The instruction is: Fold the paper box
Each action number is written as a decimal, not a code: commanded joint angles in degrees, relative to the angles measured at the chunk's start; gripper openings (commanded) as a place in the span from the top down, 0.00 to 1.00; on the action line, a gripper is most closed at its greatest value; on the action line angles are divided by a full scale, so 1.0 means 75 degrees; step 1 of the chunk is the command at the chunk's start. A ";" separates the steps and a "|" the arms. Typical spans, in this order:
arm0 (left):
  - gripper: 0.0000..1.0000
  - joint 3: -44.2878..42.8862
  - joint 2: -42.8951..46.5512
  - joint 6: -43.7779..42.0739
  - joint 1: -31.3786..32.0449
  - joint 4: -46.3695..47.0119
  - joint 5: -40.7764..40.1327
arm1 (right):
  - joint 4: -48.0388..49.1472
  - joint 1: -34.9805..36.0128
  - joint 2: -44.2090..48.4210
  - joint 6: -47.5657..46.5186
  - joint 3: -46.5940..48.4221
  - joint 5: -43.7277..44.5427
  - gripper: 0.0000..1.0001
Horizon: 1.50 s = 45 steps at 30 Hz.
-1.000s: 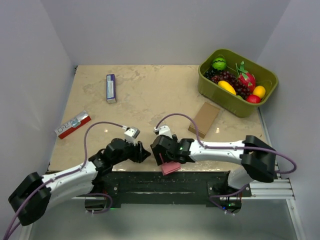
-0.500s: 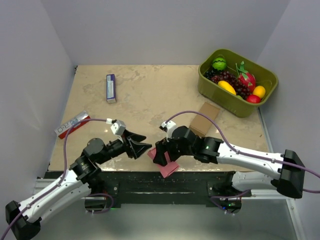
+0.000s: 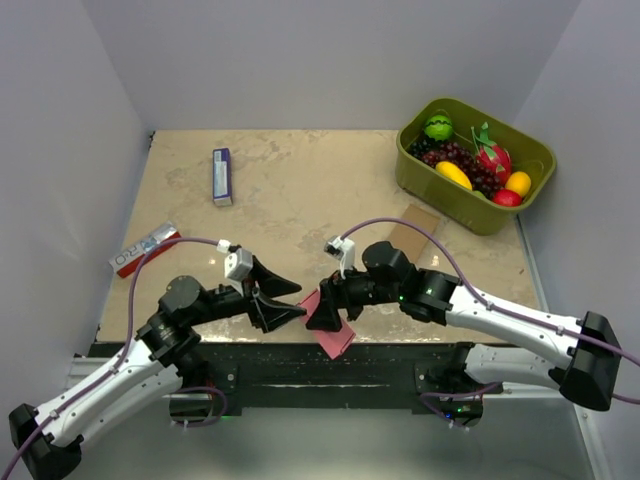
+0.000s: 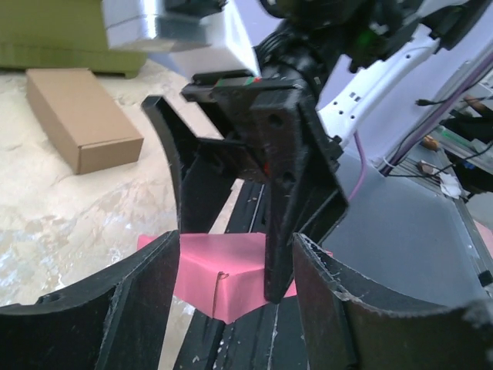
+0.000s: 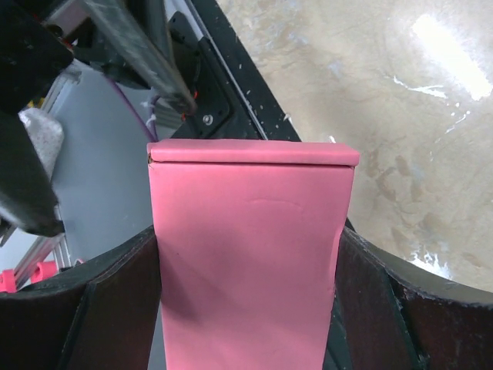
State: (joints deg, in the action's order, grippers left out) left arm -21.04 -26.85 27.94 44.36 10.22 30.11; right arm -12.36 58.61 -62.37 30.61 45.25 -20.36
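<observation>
The paper box (image 3: 332, 333) is a small pink-red packet held over the table's near edge. My right gripper (image 3: 322, 306) is shut on it. In the right wrist view the paper box (image 5: 250, 247) fills the gap and both fingers press its sides. My left gripper (image 3: 290, 298) stands open just left of the box, pointing at it. In the left wrist view a corner of the paper box (image 4: 223, 281) shows between and beyond the spread fingers of my left gripper (image 4: 235, 243), with one right finger (image 4: 281, 231) standing on it. Nothing is held in the left gripper.
A brown cardboard box (image 3: 410, 238) lies right of centre. A green tub (image 3: 440, 188) of toy fruit stands at the back right. A red-and-white packet (image 3: 145, 249) lies at the left edge, and a blue-and-white packet (image 3: 222, 176) farther back. The black rail (image 3: 380, 360) runs under the box.
The left jaws have spread wider and that arm has swung its gripper up beside the box. The right arm has raised its gripper, still holding the box at the near edge.
</observation>
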 commanded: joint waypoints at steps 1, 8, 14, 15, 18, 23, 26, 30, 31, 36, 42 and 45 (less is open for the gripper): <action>0.34 -0.0207 0.0076 0.0035 -0.0032 0.0641 0.0696 | 0.0522 -0.0185 0.0300 0.0102 -0.0128 -0.0929 0.57; 0.33 -0.0136 0.0100 0.0107 -0.0032 0.0607 0.1048 | 0.0699 -0.0291 0.0581 0.0207 -0.0151 -0.1316 0.57; 0.33 -0.0113 0.0217 0.0141 -0.0032 0.0571 0.0955 | 0.0816 -0.0303 0.0733 0.0301 -0.0186 -0.1539 0.58; 0.34 -0.0101 0.0194 0.0176 -0.0032 0.0606 0.0885 | 0.0804 -0.0303 0.0769 0.0255 -0.0175 -0.1562 0.58; 0.37 -0.0008 0.0123 0.0387 -0.0032 0.0956 0.0919 | 0.0804 -0.0303 0.0851 0.0243 -0.0151 -0.1586 0.58; 0.47 0.0156 -0.0041 0.0598 -0.0032 0.1216 0.0966 | 0.0792 -0.0303 0.0933 0.0219 -0.0151 -0.1609 0.59; 0.50 0.0157 -0.0064 0.0598 -0.0032 0.1204 0.0908 | 0.0793 -0.0303 0.0945 0.0138 -0.0163 -0.1715 0.60; 0.56 0.0215 -0.0158 0.0622 -0.0032 0.1169 0.0931 | 0.0921 -0.0303 0.1015 0.0044 -0.0175 -0.1855 0.62; 0.57 0.0250 -0.0216 0.0703 -0.0032 0.1238 0.0954 | 0.0933 -0.0303 0.1073 0.0009 -0.0175 -0.1925 0.62; 0.67 0.0403 -0.0333 0.0892 -0.0043 0.1696 0.1153 | 0.0910 -0.0303 0.1144 -0.0202 -0.0139 -0.2066 0.65; 0.79 0.0531 -0.0521 0.0950 -0.0043 0.1883 0.1364 | 0.1085 -0.0291 0.1226 -0.0226 -0.0151 -0.2137 0.67; 0.85 0.0567 -0.0603 0.0962 -0.0032 0.1966 0.1470 | 0.1155 -0.0291 0.1203 -0.0214 -0.0128 -0.2137 0.67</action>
State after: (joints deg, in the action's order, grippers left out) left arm -18.48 -29.98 33.91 44.25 24.43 38.15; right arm -9.45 56.05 -55.00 30.28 43.57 -31.16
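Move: The paper box, held across its sides by the right hand, has its middle about 6 cm right of the left hand, 3 cm back and 4 cm below; its flap end is nearer the left fingertips. From the right hand, the box's middle is at the pads, about 1 cm back. The brown carton lies some 25 cm ahead of the left hand, 21 cm right and 20 cm below. The right hand raises its gripped box about 4 cm and back; left fingers close on its flap end. ##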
